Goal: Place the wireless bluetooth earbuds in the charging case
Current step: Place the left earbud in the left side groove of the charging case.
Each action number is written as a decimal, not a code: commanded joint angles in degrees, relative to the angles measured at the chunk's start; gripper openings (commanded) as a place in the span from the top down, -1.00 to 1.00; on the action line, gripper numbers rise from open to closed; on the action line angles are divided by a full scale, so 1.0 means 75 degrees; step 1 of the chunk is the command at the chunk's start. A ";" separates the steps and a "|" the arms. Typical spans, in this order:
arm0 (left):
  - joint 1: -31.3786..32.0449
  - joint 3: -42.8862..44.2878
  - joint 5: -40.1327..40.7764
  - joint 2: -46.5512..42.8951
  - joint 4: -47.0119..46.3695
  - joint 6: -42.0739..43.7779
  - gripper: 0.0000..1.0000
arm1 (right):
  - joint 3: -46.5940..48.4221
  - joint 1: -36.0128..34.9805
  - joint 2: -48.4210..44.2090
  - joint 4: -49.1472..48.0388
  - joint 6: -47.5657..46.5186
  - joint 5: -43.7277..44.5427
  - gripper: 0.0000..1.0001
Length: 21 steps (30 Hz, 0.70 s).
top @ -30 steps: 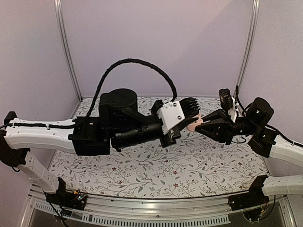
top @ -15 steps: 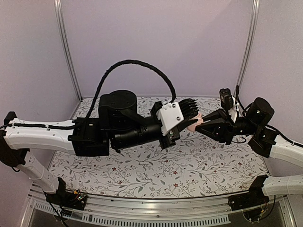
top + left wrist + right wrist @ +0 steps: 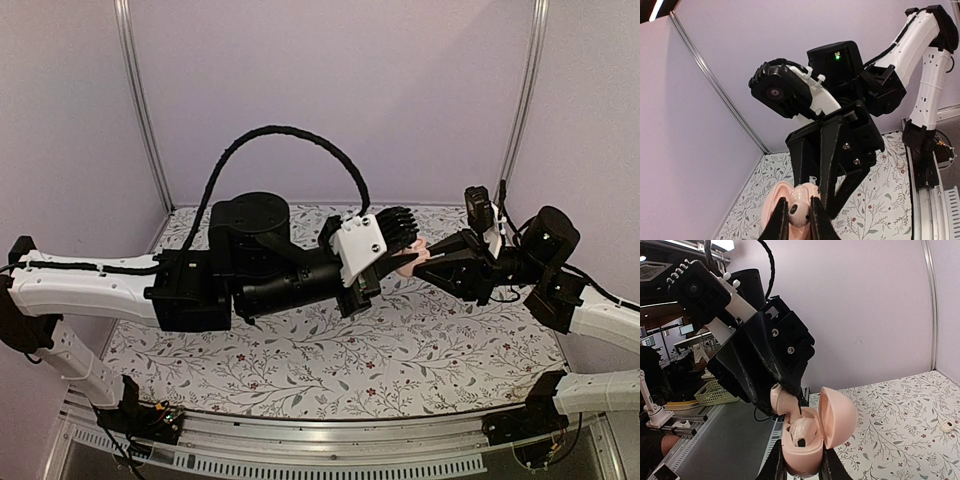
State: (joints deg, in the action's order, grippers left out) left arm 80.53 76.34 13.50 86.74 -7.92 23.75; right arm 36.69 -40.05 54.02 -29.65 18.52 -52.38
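My right gripper (image 3: pixel 801 445) is shut on the pale pink charging case (image 3: pixel 803 463) and holds it in the air with its lid (image 3: pixel 837 417) open to the right. One earbud (image 3: pixel 803 430) with a dark spot sits in the case. My left gripper (image 3: pixel 799 200) is shut on a second pink earbud (image 3: pixel 798 214). In the right wrist view this earbud (image 3: pixel 781 403) hangs at the case's left rim, partly in the opening. In the top view the left gripper (image 3: pixel 405 240) and right gripper (image 3: pixel 428 260) meet above the table, with the case (image 3: pixel 408 263) barely showing between them.
The floral-patterned table (image 3: pixel 330 350) lies below both arms. A small white object (image 3: pixel 946 426) rests on it at the right in the right wrist view. Lilac walls and metal posts (image 3: pixel 140 100) enclose the back and sides. A cable (image 3: pixel 290 130) loops over the left arm.
The two grippers have stayed about where they were, and about as much of the pink case shows between them in the top view. Both stay shut.
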 commanded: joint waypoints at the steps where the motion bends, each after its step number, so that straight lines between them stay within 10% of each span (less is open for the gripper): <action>1: 0.0119 -0.0126 0.0162 0.0012 0.0037 -0.0139 0.87 | 0.0019 0.0032 -0.0125 -0.0267 -0.0057 0.0140 1.00; 21: 0.0116 -0.0367 0.0730 -0.0259 -0.0357 -0.0134 0.17 | -0.0022 0.0032 -0.0178 -0.0065 -0.0126 0.0206 1.00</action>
State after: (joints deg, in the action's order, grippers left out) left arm 80.77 74.83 17.30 86.70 -8.43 22.81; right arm 36.69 -40.05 53.58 -29.63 18.17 -51.18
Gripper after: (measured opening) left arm 0.386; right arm 0.178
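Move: The left hand still holds the left earbud between its fingertips. The case with its left groove lies about 2 cm to that hand's right, 1 cm ahead and 2 cm lower, and the open lid some 3 cm ahead and 2 cm right. The other earbud, already in the case, sits about 3 cm right and 1 cm ahead, 1 cm lower. For the right hand, which grips the case, the case's middle is about 1 cm left and 1 cm above. Down and forward by about 1 cm each, slowly, the left hand eases in at the case, turning barely 5 degrees counter-clockwise, while its fingers part from nearly shut to more than a third open and let go of the left earbud at the groove. The right hand stays put and keeps its grip on the case. ##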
